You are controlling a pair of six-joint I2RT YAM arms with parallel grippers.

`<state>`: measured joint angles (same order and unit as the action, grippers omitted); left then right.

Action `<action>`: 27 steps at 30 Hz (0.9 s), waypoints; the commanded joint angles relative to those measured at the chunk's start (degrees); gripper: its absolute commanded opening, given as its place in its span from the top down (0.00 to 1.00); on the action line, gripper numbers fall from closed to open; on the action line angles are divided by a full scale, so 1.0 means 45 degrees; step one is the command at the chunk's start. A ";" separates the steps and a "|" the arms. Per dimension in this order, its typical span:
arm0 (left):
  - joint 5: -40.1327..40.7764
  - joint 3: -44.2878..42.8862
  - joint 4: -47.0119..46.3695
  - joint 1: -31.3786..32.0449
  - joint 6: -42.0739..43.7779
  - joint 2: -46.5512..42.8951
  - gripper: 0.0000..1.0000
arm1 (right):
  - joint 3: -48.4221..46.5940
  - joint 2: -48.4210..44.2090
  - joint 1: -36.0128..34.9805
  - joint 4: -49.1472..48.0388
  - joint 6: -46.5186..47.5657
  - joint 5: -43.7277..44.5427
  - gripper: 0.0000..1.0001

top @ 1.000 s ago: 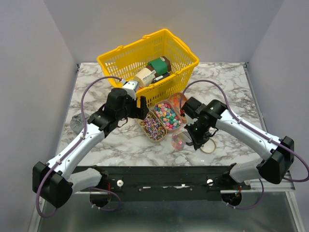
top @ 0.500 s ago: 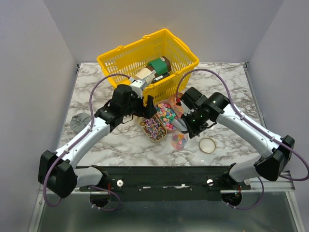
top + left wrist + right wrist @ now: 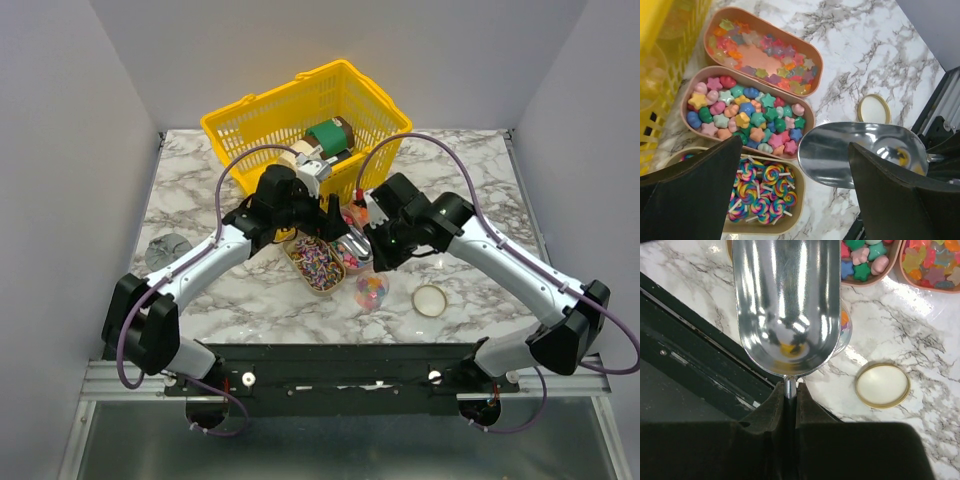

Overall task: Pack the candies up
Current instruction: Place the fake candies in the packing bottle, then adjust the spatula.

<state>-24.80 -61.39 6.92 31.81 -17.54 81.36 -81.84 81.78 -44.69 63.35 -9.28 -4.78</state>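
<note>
The candies lie in three peach trays: clear stars (image 3: 765, 50), pastel stars (image 3: 747, 117) and striped lollipops (image 3: 762, 187). In the top view the trays (image 3: 322, 262) sit in front of the basket. My left gripper (image 3: 795, 200) hangs open above the lollipop tray, holding nothing; in the top view the left gripper (image 3: 318, 218) is over the trays. My right gripper (image 3: 789, 390) is shut on the handle of a metal scoop (image 3: 785, 305). The scoop's bowl (image 3: 355, 247) hovers at the trays' right end and looks empty. A small clear jar (image 3: 371, 291) holds some candies.
A yellow basket (image 3: 250, 125) with bottles and cans stands right behind the trays. The jar's round lid (image 3: 430, 299) lies on the marble to the right. A clear round item (image 3: 160, 250) sits at the table's left edge. The black front rail (image 3: 685, 350) is well in front of the scoop.
My left arm swung right and forward over the trays, jaws widening slightly. My right arm carried the scoop up and left, away from the jar toward the trays.
</note>
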 commanded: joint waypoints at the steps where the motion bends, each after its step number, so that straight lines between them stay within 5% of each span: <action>1: -0.0525 -0.0109 -0.0229 0.0235 0.0381 0.0337 0.04 | 0.0510 -0.0710 -0.0109 -0.1029 0.0128 -0.0383 0.99; 27: 0.0530 0.1727 0.0455 0.1113 0.0831 0.0064 0.31 | 0.1488 -0.3329 -0.0109 -0.2789 -0.0418 -0.0618 0.99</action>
<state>-25.19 -56.34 4.23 35.70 -15.66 80.82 -73.34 70.52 -44.69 57.56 -9.85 -8.08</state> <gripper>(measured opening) 0.696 0.147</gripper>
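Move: The metal scoop, its handle held in the right fingers, has its bowl's middle about 5 cm back, 4 cm to the right and 3 cm below the open left hand. The candy bottle stands some 11 cm back, 7 cm right and 13 cm below; the star candy tray is about 3 cm ahead, 2 cm right, 16 cm down. From the right hand the scoop bowl lies 4 cm ahead, 4 cm left and about 1 cm above, the bottle 2 cm back, straight below by some 11 cm. Back and down, with a slighter drift right, the left hand eases about 4 cm onto the scoop's front end and closes its fingers part-way around it; a firm pinch can't be seen yet. Meanwhile the right hand keeps its grip on the handle, draws back about 2 cm and a little up, and rolls some 10 degrees so its left side rises, lifting the bowl to meet those fingers. ##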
